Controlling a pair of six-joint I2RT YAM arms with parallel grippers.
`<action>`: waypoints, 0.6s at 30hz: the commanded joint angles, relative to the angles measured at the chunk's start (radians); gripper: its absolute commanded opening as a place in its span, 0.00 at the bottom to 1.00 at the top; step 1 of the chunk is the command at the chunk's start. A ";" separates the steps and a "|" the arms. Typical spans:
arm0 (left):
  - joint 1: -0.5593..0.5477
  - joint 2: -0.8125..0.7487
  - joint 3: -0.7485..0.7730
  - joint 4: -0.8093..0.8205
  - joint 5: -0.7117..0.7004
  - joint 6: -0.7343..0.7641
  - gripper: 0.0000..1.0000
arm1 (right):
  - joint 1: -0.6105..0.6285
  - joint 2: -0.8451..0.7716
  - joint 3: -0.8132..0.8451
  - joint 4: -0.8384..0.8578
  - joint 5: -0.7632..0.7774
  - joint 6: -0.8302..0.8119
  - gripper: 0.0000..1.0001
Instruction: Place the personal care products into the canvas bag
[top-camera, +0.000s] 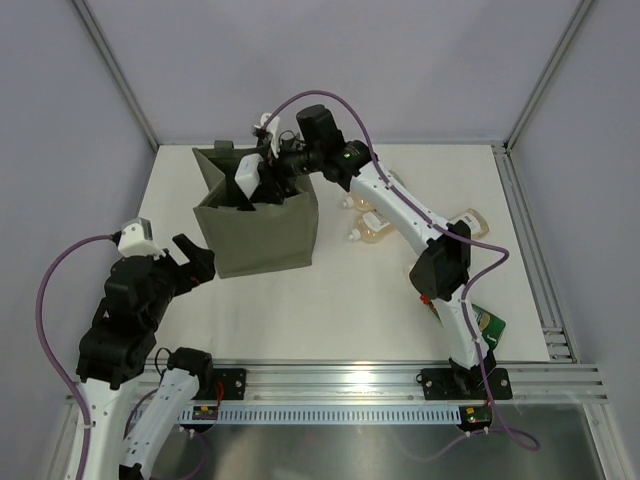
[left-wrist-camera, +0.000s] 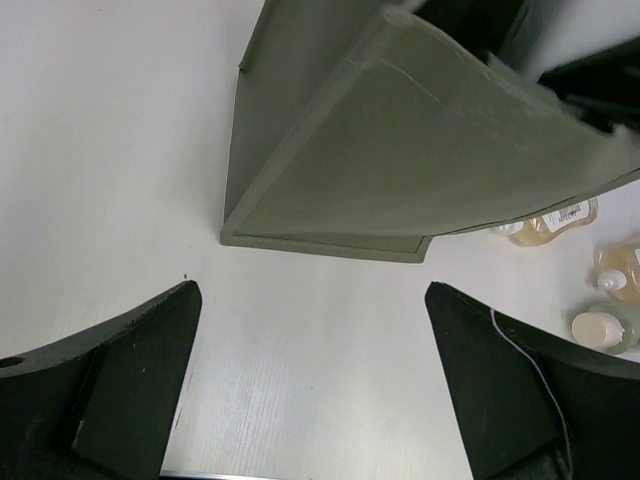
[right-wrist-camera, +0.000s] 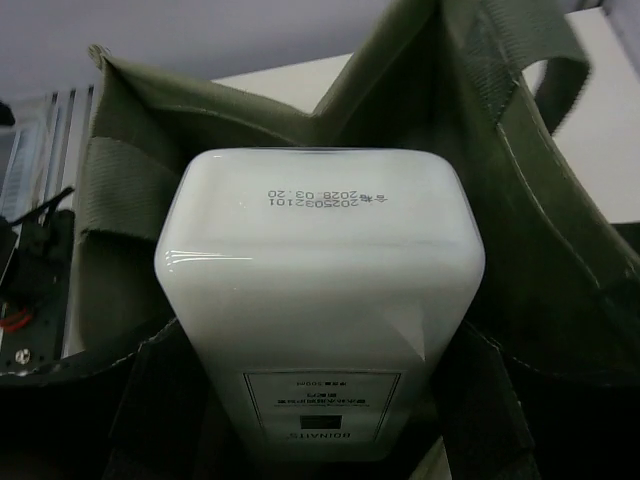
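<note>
The olive canvas bag (top-camera: 262, 228) stands open at the table's back left. My right gripper (top-camera: 262, 172) is shut on a white bottle (top-camera: 247, 176) and holds it over the bag's mouth. The right wrist view shows the white bottle (right-wrist-camera: 320, 300) bottom-first, between dark fingers (right-wrist-camera: 150, 420) and framed by the bag's walls (right-wrist-camera: 125, 190). Two amber bottles (top-camera: 373, 226) (top-camera: 470, 219) lie right of the bag, behind the right arm. A green bottle (top-camera: 488, 323) lies by the right arm's base. My left gripper (top-camera: 186, 258) is open and empty, low and left of the bag (left-wrist-camera: 400, 160).
The left wrist view shows amber bottles (left-wrist-camera: 560, 220) (left-wrist-camera: 620, 268) and a pale round-capped container (left-wrist-camera: 600, 326) past the bag's right corner. The bag's handle (right-wrist-camera: 545, 60) stands up at the back left. A metal rail (top-camera: 380, 385) runs along the near edge.
</note>
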 joint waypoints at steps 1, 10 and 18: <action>0.003 0.000 -0.002 0.031 -0.016 0.004 0.99 | 0.029 -0.052 -0.034 -0.075 -0.128 -0.170 0.00; 0.003 -0.020 -0.028 0.047 -0.004 0.003 0.99 | 0.044 0.069 -0.029 -0.157 0.101 -0.184 0.32; 0.003 -0.038 -0.058 0.051 0.020 -0.017 0.99 | 0.047 0.182 0.052 -0.181 0.196 -0.151 0.65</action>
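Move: The right hand already holds the white bottle at the mouth of the canvas bag, whose middle lies about 14 cm below, 3 cm left and 2 cm back. Roughly 27 cm below the hand on the table are the near amber bottle, 28 cm right and 2 cm ahead, and the far amber bottle, 28 cm right and 9 cm ahead. From the left hand the bag lies about 17 cm ahead, 14 cm right. The right hand lowers the still-gripped bottle about 10 cm into the bag, tipping its fingers 15 degrees further down. ##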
